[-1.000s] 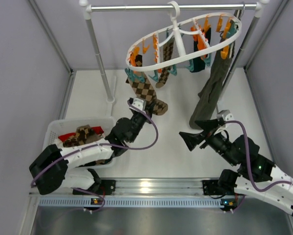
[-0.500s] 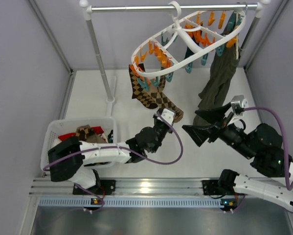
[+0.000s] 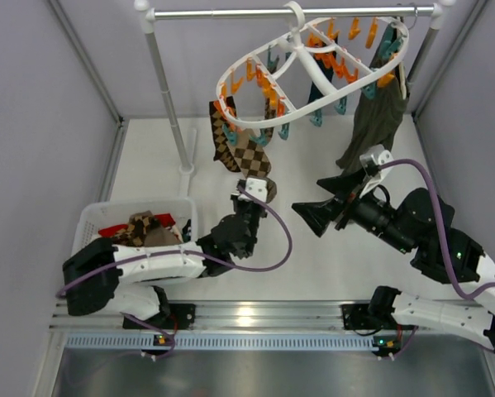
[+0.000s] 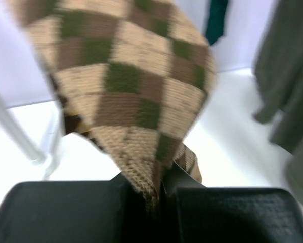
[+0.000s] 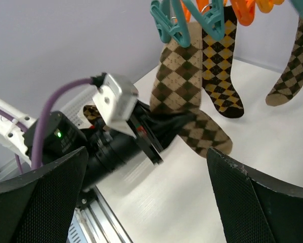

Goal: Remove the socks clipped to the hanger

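Note:
The white oval hanger [image 3: 222,89] hangs tilted from the rail, with orange and teal clips. A brown-and-tan argyle sock [image 3: 249,157] [image 4: 136,86] [image 5: 179,86] hangs from a teal clip [image 5: 171,28]. My left gripper [image 3: 255,192] [image 4: 159,190] is shut on the sock's lower part, and its toe [image 5: 207,134] is above the table. My right gripper [image 3: 330,200] [image 5: 151,202] stands open and empty, right of the left gripper and facing it. A darker argyle sock [image 5: 219,71] and another argyle sock [image 5: 293,66] hang clipped behind. A dark teal sock [image 3: 317,91] hangs further back.
A white basket [image 3: 90,219] at the left holds loose argyle socks [image 3: 140,227]. A large olive-green garment [image 3: 375,124] hangs at the right. The rail's left pole [image 3: 168,91] stands behind the basket. Grey walls close in both sides.
The left gripper swung right with the sock, then back left, and the hanger tilted and swayed with it. The right arm moved left, toward the left gripper, still open.

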`<action>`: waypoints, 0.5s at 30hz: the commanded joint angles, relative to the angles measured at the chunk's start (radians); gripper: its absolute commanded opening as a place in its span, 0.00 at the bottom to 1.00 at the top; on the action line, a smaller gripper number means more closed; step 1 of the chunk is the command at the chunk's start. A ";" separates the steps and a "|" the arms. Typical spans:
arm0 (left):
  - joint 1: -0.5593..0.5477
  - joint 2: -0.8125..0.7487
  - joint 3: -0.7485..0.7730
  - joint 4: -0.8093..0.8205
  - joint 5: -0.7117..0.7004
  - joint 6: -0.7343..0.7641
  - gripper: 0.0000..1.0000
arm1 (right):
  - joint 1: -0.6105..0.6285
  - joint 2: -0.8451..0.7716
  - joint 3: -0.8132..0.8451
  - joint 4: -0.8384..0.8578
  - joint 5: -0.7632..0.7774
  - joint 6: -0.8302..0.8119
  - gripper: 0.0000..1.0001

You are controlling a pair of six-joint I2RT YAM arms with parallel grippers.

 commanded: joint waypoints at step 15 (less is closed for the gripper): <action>0.189 -0.513 -0.217 -0.176 -0.034 -0.168 0.00 | -0.010 0.073 0.012 0.071 -0.002 0.031 0.95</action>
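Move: In the left hand's shut fingers is the lower end of the checkered sock, whose clips on the hanger sit about 15 cm higher, some 5 cm ahead and 4 cm to the left. The dark argyle sock hangs roughly 12 cm ahead of this hand, 6 cm left and 6 cm up; the basket lies about 33 cm left, 9 cm back and 20 cm below it. From the open right hand, the held sock end is some 12 cm ahead, 8 cm left and 12 cm lower. Hauling the clipped sock sideways, the left hand sweeps about 13 cm to its left, quickly at first and then easing off, towards the basket's side. It climbs some 5 cm on the way, then dips slightly, while the wrist rolls its left side down a little and swings about 10 degrees counter-clockwise. The fingers stay shut on the sock end. ##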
